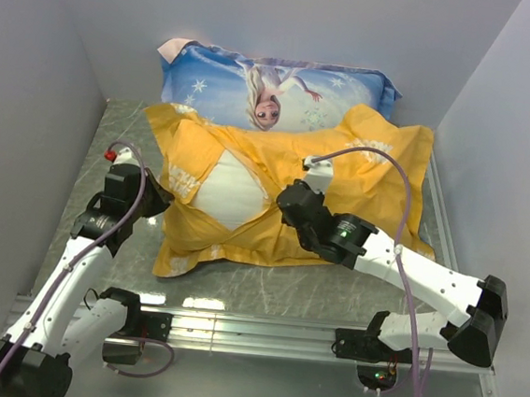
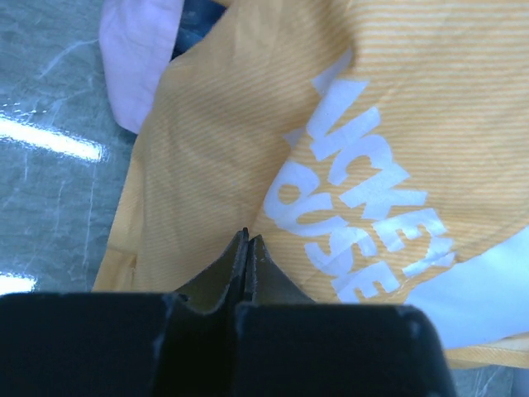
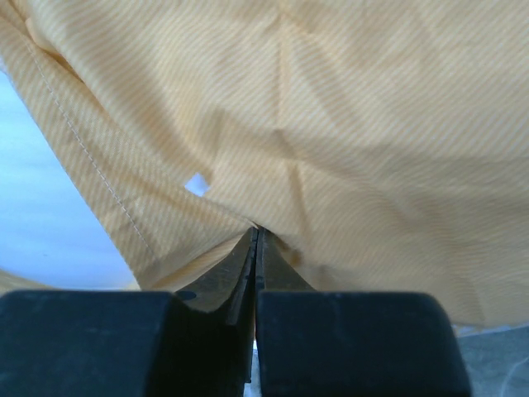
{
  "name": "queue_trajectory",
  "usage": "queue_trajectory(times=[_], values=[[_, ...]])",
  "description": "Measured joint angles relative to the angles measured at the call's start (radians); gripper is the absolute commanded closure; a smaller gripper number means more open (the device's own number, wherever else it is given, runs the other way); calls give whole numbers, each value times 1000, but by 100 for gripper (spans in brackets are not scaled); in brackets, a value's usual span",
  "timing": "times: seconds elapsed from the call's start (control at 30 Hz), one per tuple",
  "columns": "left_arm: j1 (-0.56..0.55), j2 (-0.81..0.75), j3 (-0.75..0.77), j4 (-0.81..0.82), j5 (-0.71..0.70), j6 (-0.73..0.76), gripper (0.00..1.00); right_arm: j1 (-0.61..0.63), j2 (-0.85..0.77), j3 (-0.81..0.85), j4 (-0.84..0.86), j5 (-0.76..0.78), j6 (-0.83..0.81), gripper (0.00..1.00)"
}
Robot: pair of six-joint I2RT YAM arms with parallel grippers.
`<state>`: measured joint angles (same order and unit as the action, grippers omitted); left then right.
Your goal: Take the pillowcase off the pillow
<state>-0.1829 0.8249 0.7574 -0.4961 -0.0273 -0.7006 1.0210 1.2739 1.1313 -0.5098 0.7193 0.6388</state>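
Observation:
The yellow-orange pillowcase lies crumpled across the table, its white lettering showing in the left wrist view. The white pillow bulges out through an opening in the case's left half. My left gripper is at the case's left edge, jaws shut, tips pressed into the yellow fabric beside the lettering. My right gripper sits at the opening's right side, shut on a pinch of pillowcase, with creases spreading from the tips. The pillow shows at the left past the stitched hem.
A light blue Elsa-print pillow lies against the back wall, touching the pillowcase's far edge; its pale pink corner shows in the left wrist view. Grey walls close in on both sides. A metal rail runs along the near table edge.

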Motion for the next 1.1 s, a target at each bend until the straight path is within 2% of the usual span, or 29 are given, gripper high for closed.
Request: queue_trajectory(times=[0.17,0.3,0.4,0.5,0.63,0.73,0.83,1.1], values=[[34,65,-6,26,35,0,99,-19,-11,-28,17,-39,4,100],[43,97,-81,101,78,-20,99,-23,27,-28,42,-64,-4,100],[45,96,-114,135,93,-29,99,-13,74,-16,45,-61,-9,96],[47,92,-127,160,101,-30,99,15,106,10,33,-43,-16,89],[49,75,-141,172,108,-31,99,61,130,54,16,-37,-27,61],[50,61,-148,175,111,-31,100,89,135,79,5,-34,-34,50],[50,53,-148,175,114,-31,99,115,136,111,-13,-31,-41,45],[50,47,-148,174,121,-30,100,253,128,219,-19,-28,-66,44]])
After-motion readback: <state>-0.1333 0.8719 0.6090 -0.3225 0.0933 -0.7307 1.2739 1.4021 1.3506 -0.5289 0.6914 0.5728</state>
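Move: The right fingers already pinch the rim of the yellow pillowcase at their tips. From that hand the exposed white pillow's middle is about 11 cm to the left, 3 cm ahead and some 5 cm below; the Elsa pillow is roughly 25 cm ahead, 2 cm left and 8 cm lower. The left fingers also hold pillowcase cloth at their tips, with the white pillow about 13 cm to that hand's right, 5 cm ahead and a few cm lower. Still pinching the rim, the right hand first lowers it about 3 cm, then opens to roughly half and lets go, drawing off to the left across the exposed pillow, back and upwards (some 10 cm left from where it began) while turning counter-clockwise. The left hand keeps its closed grip on the cloth, sinks quickly by about 5 cm, then holds nearly still. ##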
